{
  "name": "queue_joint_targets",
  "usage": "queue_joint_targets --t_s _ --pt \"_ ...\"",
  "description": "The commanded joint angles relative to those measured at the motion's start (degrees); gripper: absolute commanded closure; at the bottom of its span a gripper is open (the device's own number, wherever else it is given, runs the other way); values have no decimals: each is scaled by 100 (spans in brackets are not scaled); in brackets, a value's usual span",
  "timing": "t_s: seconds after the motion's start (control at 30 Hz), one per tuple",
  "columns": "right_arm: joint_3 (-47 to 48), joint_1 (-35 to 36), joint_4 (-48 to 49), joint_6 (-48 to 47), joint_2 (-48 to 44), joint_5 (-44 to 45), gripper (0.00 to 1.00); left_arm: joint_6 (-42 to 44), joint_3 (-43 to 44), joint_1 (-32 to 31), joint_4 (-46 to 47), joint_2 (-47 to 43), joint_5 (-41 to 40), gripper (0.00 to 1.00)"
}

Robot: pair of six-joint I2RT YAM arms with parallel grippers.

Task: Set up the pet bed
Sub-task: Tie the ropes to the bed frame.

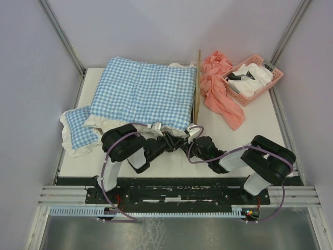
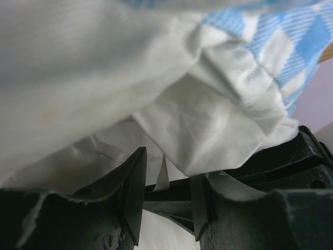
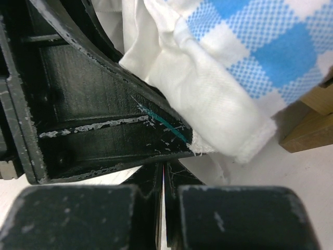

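Observation:
The pet bed shows only as a thin light-wood rail (image 1: 197, 86) along the right side of the big blue-and-white checked cushion (image 1: 145, 91) that covers it; a wood corner (image 3: 312, 122) appears in the right wrist view. My left gripper (image 1: 157, 127) (image 2: 167, 177) is at the cushion's near edge, under its white frill (image 2: 218, 120). It is open, with only a thin white tag hanging between its fingers (image 2: 136, 192). My right gripper (image 1: 193, 130) (image 3: 164, 177) is shut and empty, close against the left gripper's black body (image 3: 99, 120), beside the frill (image 3: 208, 99).
A small checked pillow (image 1: 78, 130) lies at the table's left edge. A pink cloth (image 1: 221, 94) sprawls right of the rail. At the back right stands a pink plastic basket (image 1: 276, 78) with white and dark items. Both arms crowd the near middle.

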Motion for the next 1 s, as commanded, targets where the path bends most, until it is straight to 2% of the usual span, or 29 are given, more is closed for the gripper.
queue_joint_targets --t_s 0.0,0.1,0.3,0.33,0.43,0.6,0.7,0.77,0.9,0.97 --pt "-58 19 459 1 -40 -63 98 -383 132 -16 416 217 180 56" --pt "-50 23 461 9 -18 -70 98 -427 148 -19 580 332 216 61" --pt "3 23 268 71 -79 81 97 -229 -18 -2 950 248 186 97" --pt "25 23 104 87 -158 154 94 -163 -72 15 994 186 156 97" --pt "36 21 -523 1 -600 396 75 -82 -209 106 1000 -3 142 97" --pt "195 14 -2133 -313 -1929 860 54 -54 -333 299 995 -189 297 97" --pt "463 6 -2824 -112 -2099 1298 52 -53 -375 395 996 -267 401 97" --pt "484 6 -2764 -296 -2076 1180 51 -33 -367 470 997 -328 556 97" --pt "424 -55 -2323 -1841 -2149 624 51 5 -396 658 922 -492 868 97" --pt "723 -181 -2660 -2609 -2193 95 52 68 -368 723 724 -615 1001 97"
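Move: The left hand's half-open fingers straddle the rope's thin end about 1 cm to its right, level with it. The right hand's shut fingers hold that rope, which lies some 1 cm ahead and 1 cm to its left. From the left hand, the white cloth flap hangs roughly 3 cm ahead, 1 cm right and 2 cm higher; the bed frame's near end stands about 10 cm ahead and 7 cm right. Left fingers shut on the rope, drawing it 3 cm left; right fingers release, rising about 5 cm and rightward. ##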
